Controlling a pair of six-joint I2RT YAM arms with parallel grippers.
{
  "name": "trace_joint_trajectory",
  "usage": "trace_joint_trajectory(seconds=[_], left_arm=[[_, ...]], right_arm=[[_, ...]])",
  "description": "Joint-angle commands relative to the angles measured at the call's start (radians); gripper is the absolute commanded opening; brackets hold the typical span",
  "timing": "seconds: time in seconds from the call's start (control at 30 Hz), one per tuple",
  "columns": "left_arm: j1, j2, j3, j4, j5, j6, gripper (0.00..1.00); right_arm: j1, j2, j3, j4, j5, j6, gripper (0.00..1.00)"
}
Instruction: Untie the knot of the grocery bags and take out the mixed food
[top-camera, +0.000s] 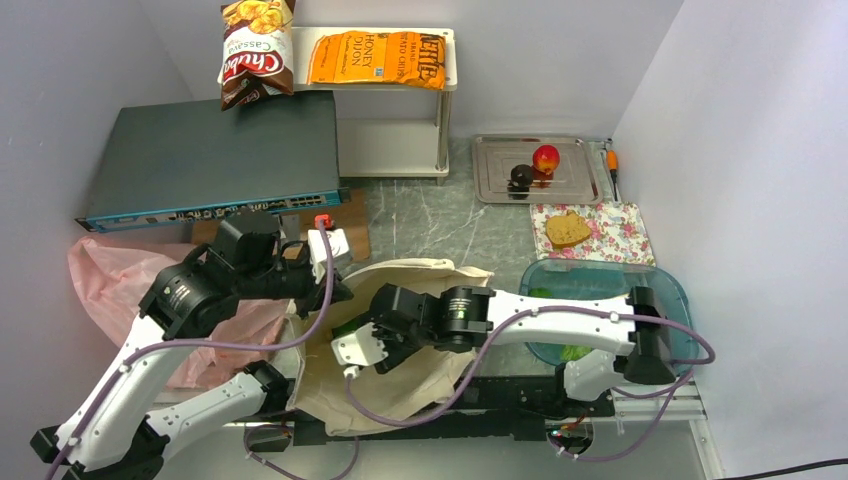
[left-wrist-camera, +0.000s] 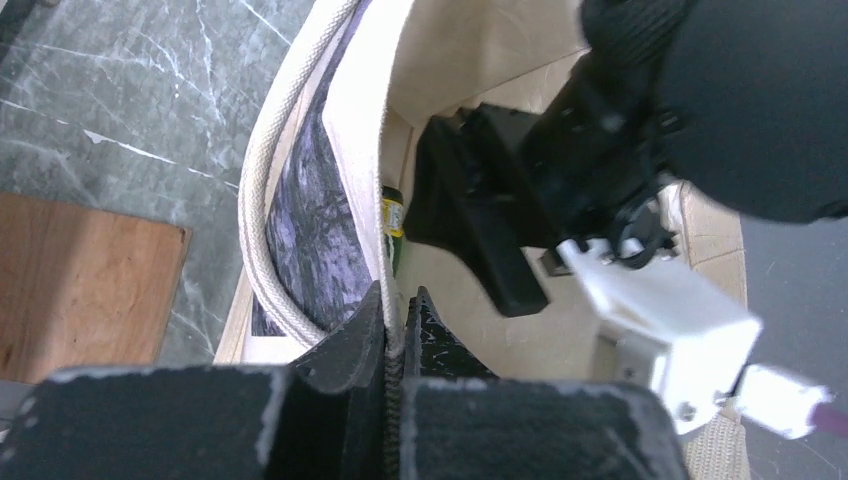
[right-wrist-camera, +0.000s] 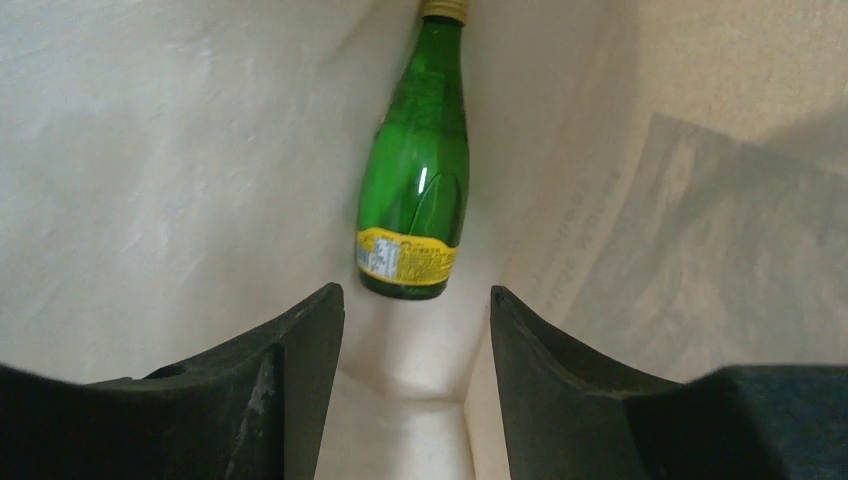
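The beige canvas tote (top-camera: 440, 285) lies open in front of the arms. My left gripper (top-camera: 336, 290) is shut on the tote's cloth rim (left-wrist-camera: 392, 300), next to its dark patterned side panel (left-wrist-camera: 320, 220). My right gripper (right-wrist-camera: 415, 305) is open and empty inside the tote (top-camera: 352, 328). A green bottle with a yellow label (right-wrist-camera: 415, 180) lies just beyond its fingertips and shows a little in the left wrist view (left-wrist-camera: 392, 215). The pink plastic bag (top-camera: 110, 280) lies flat at the left, partly under my left arm; its knot is hidden.
A brown-red chip bag (top-camera: 255, 50) and an orange chip bag (top-camera: 385, 58) lie on the white shelf (top-camera: 445, 90). A metal tray (top-camera: 500, 185) holds a red fruit (top-camera: 545, 158). A bread slice (top-camera: 567, 230) lies on floral cloth. Greens (top-camera: 572, 352) are in a blue tub (top-camera: 672, 290). A dark box (top-camera: 210, 160) is behind.
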Motion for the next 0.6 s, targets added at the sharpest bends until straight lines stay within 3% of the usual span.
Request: trace_joint_trajectory(seconds=[0.0,0.13,0.43,0.57], left_arm=[[0.001,-0.034,-0.005,0.101,0.063,-0.001,0.0],[0.003,-0.041,0.001,0.105,0.067,-0.01,0.0],[0.002,-0.05,0.022,0.097,0.09,-0.013,0.0],[0.001,-0.048,0.023,0.095,0.087,-0.004,0.0]], right_arm=[[-0.018,0.049,-0.005,0.177,0.05,0.037,0.59],[-0.065,0.118,-0.044,0.18,0.01,0.09,0.63],[-0.138,0.218,-0.046,0.18,0.001,0.082,0.89],[-0.137,0.268,-0.024,0.182,0.002,0.083,0.94]])
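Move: In the cloth bag, the green bottle lies on its side with its neck to the left, its middle about 14 cm below the right hand, some 4 cm ahead and 5 cm to its left. The rim pinched by the left fingers is about 8 cm left, 2 cm ahead and 12 cm above the right hand; the bag's far rim is roughly 14 cm ahead, 5 cm right and 2 cm up. From the left hand the bottle is some 27 cm below, 5 cm right and 1 cm ahead. Sinking about 9 cm into the bag and reaching some 5 cm forward, the right hand closes in on the bottle's base end, turning about 10 degrees clockwise as its fingers tip steeper. The half-open fingers spread almost fully on the way, not yet touching the glass, while the left hand stays nearly put and keeps its pinch on the rim. ##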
